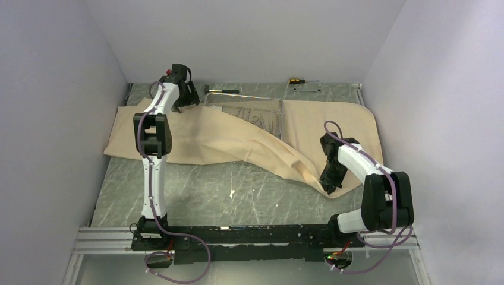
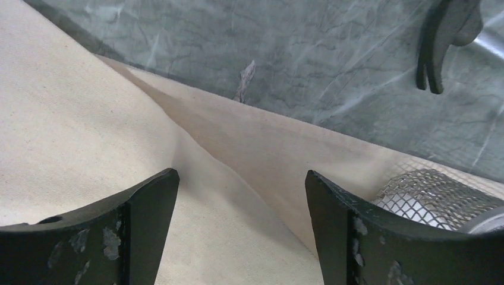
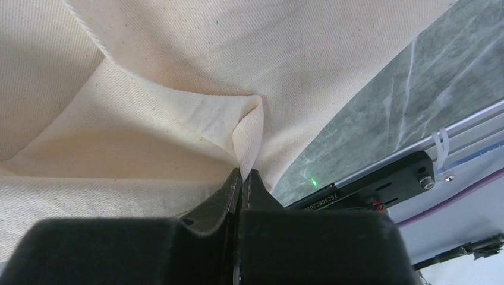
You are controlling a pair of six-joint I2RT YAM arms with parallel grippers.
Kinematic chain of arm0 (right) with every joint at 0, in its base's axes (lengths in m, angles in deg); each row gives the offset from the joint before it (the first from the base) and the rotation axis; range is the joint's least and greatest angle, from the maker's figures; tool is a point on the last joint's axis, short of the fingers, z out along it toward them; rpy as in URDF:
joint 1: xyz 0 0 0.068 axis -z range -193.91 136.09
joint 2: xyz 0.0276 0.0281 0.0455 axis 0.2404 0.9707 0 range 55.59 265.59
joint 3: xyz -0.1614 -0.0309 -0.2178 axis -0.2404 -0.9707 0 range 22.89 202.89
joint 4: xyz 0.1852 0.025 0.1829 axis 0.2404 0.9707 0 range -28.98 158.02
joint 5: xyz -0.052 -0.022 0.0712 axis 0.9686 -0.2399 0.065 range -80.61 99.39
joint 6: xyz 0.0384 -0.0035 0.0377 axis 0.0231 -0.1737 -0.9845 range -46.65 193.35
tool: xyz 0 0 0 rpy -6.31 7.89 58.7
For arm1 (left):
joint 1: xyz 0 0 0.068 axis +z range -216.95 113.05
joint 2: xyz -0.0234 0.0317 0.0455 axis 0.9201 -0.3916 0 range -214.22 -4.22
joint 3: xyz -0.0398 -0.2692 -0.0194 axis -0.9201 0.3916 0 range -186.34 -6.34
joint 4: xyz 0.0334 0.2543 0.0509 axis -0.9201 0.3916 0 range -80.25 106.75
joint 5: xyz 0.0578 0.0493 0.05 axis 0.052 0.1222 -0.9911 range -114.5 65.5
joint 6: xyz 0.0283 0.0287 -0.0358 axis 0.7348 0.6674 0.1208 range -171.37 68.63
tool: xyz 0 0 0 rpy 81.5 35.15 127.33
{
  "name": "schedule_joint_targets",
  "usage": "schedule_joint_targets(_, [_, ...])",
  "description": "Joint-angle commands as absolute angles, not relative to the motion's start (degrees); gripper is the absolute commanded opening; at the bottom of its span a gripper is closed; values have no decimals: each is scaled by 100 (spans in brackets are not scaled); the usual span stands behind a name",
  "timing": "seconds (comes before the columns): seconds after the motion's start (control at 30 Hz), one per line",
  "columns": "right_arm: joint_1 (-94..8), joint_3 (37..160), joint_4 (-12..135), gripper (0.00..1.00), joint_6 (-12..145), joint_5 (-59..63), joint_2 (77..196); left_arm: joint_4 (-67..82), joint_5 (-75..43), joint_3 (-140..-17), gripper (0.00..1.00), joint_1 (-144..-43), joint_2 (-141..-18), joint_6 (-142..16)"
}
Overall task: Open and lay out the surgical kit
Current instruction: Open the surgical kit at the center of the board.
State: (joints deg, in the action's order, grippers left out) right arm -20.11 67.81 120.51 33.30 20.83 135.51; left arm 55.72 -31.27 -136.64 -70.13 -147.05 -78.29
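The beige wrap cloth (image 1: 238, 139) of the surgical kit lies spread across the back of the table, with one flap drawn toward the front right. It partly uncovers the steel wire-mesh tray (image 1: 249, 110) at the back centre, whose mesh corner (image 2: 428, 196) shows in the left wrist view. My left gripper (image 1: 184, 102) hovers open over the cloth (image 2: 89, 130) at the back left, nothing between its fingers (image 2: 148, 219). My right gripper (image 1: 328, 189) is shut on a pinched corner of the cloth (image 3: 249, 127) at the front right. Clamps, tweezers and gauze are hidden.
A small black-handled hammer (image 1: 223, 91) lies behind the tray; its head (image 2: 443, 35) shows in the left wrist view. A yellow-handled screwdriver (image 1: 297, 80) and a metal piece (image 1: 308, 88) lie at the back right. Bare grey tabletop (image 1: 238, 196) fills the front; walls enclose three sides.
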Motion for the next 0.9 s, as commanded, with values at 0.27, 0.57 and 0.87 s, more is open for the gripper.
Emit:
schedule_joint_targets(0.27, [-2007,6930,12145,0,3291,2153,13532,6150,-3968,-13961,45,-7103,-14794,-7789])
schedule_joint_targets(0.57, [-2003,6986,12180,0,3160,2266,13503,6504,-4233,-13627,0,-7099,-14057,-7501])
schedule_joint_targets(0.87, [-1775,6992,12041,0,2583,2584,13561,6802,-4563,-11237,0,-7016,-11708,-7630])
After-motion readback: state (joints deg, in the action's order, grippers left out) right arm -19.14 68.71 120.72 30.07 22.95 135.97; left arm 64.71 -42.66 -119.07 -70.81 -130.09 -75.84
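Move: My left hand hangs open just above the upper flap's far edge; the spot to grip lies about 2 cm back, 2 cm to its left and 1 cm below. From that hand the mesh tray's middle is some 22 cm right and 4 cm back, and the hammer about 14 cm right and 7 cm ahead. For my right hand, shut on the flap's near right corner, that spot is roughly 40 cm ahead and 55 cm left. I ease my left hand back and slightly left, sinking under a centimetre while its fingers shut and pinch the cloth edge. Then I draw it back towards me about 7 cm more, lifting some 5 cm and drifting left, the wrist tipping and rolling some 15 degrees. My right hand keeps its grip on the other corner, nearly still. ##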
